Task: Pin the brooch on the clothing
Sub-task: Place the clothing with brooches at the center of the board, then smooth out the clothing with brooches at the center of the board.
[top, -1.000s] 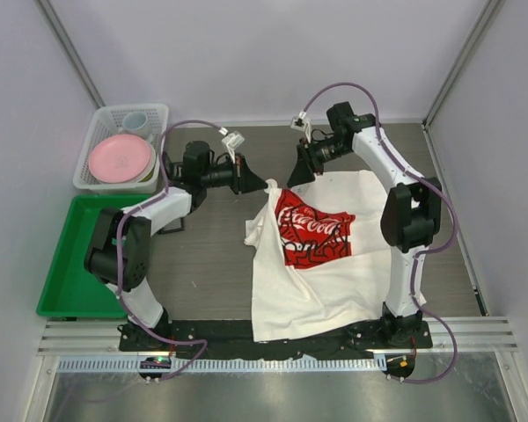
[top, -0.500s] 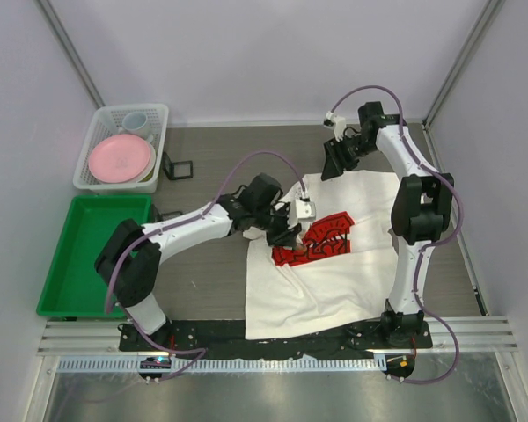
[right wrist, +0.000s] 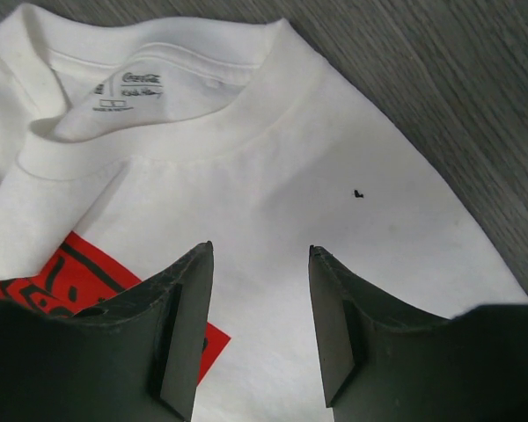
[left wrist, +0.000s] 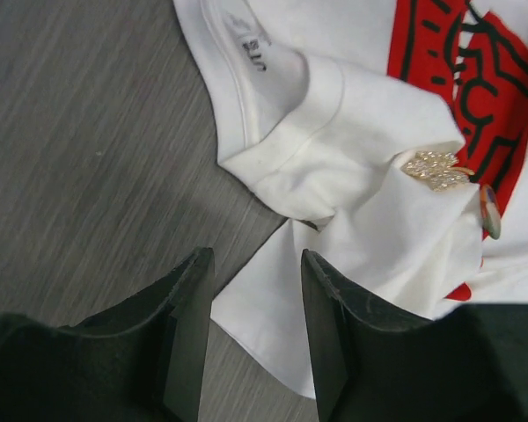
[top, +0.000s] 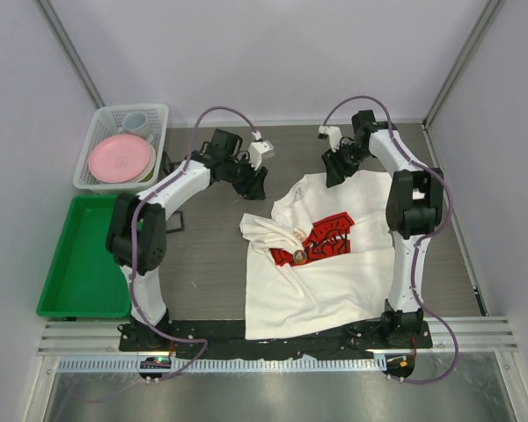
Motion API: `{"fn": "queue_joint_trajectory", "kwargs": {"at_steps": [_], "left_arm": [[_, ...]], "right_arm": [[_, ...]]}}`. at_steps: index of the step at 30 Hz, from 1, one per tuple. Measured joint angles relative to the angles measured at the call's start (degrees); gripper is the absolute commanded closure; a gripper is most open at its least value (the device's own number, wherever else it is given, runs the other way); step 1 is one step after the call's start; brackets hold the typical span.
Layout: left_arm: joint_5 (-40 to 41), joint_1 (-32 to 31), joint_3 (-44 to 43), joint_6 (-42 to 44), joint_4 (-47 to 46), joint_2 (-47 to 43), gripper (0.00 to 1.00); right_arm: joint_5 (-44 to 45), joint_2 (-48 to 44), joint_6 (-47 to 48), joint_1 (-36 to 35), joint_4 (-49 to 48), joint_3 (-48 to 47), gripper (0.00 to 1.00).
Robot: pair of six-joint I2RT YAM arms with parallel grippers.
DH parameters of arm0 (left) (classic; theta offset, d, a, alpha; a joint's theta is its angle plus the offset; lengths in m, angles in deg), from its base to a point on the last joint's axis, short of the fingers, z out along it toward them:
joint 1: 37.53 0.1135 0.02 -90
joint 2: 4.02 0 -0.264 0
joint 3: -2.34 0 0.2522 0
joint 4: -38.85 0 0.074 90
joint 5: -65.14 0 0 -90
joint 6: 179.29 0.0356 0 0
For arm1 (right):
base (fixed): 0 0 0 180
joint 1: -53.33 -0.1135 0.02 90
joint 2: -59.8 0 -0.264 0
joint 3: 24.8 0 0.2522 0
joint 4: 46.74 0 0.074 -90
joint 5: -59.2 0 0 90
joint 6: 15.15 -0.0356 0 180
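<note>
The clothing [top: 334,281], a white T-shirt with a red chest print, lies on the table with its left sleeve bunched and folded over the print. A gold brooch [left wrist: 436,169] sits on that folded white cloth [left wrist: 361,97] at the edge of the red print, beside a small round disc [left wrist: 490,214]. My left gripper [top: 257,183] hangs open and empty [left wrist: 255,255] above the shirt's left edge, short of the brooch. My right gripper [top: 333,174] is open and empty [right wrist: 260,249] just above the shirt's shoulder [right wrist: 273,149], below the collar.
A white basket [top: 101,123] holding a pink plate and a cup stands at the back left. A green tray [top: 79,264] lies in front of it along the left wall. Bare grey table [left wrist: 88,132] shows left of the shirt.
My left gripper has drawn back from the print toward the far left and has opened. The brooch stays on the bunched sleeve. The right gripper has moved down and to the right.
</note>
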Motion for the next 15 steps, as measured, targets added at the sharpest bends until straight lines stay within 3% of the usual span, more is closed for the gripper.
{"fn": "queue_joint_trajectory", "kwargs": {"at_steps": [7,15], "left_arm": [[1.6,0.09,-4.94,-6.58,3.61,12.59,0.49],[1.14,-2.23,-7.54,-14.25,5.88,17.05,0.47]], "right_arm": [[4.72,3.26,0.83,0.02,-2.23,-0.07,0.47],[8.07,3.61,0.85,0.7,-3.48,-0.13,0.51]]}}
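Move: For the left gripper, the folded shoulder and sleeve of the clothing lie some 12 cm below, about 3 cm back and 3 cm to its right; the gold brooch is roughly 6 cm back and 11 cm right of that gripper, the round brooch 14 cm back and 11 cm right. From the right gripper, the clothing's other shoulder is about 4 cm ahead, 4 cm right and 6 cm below, the collar some 10 cm left and level, the red print 14 cm back. Drop the left gripper nearly straight down, about 9 cm, quickly at first and then easing, onto a line for the folded shoulder and sleeve; roll the wrist some 25 degrees and drift slightly right. Meanwhile sink the right gripper about 3 cm and slide it right and a little forward over the other shoulder, fingers of both kept half open. ##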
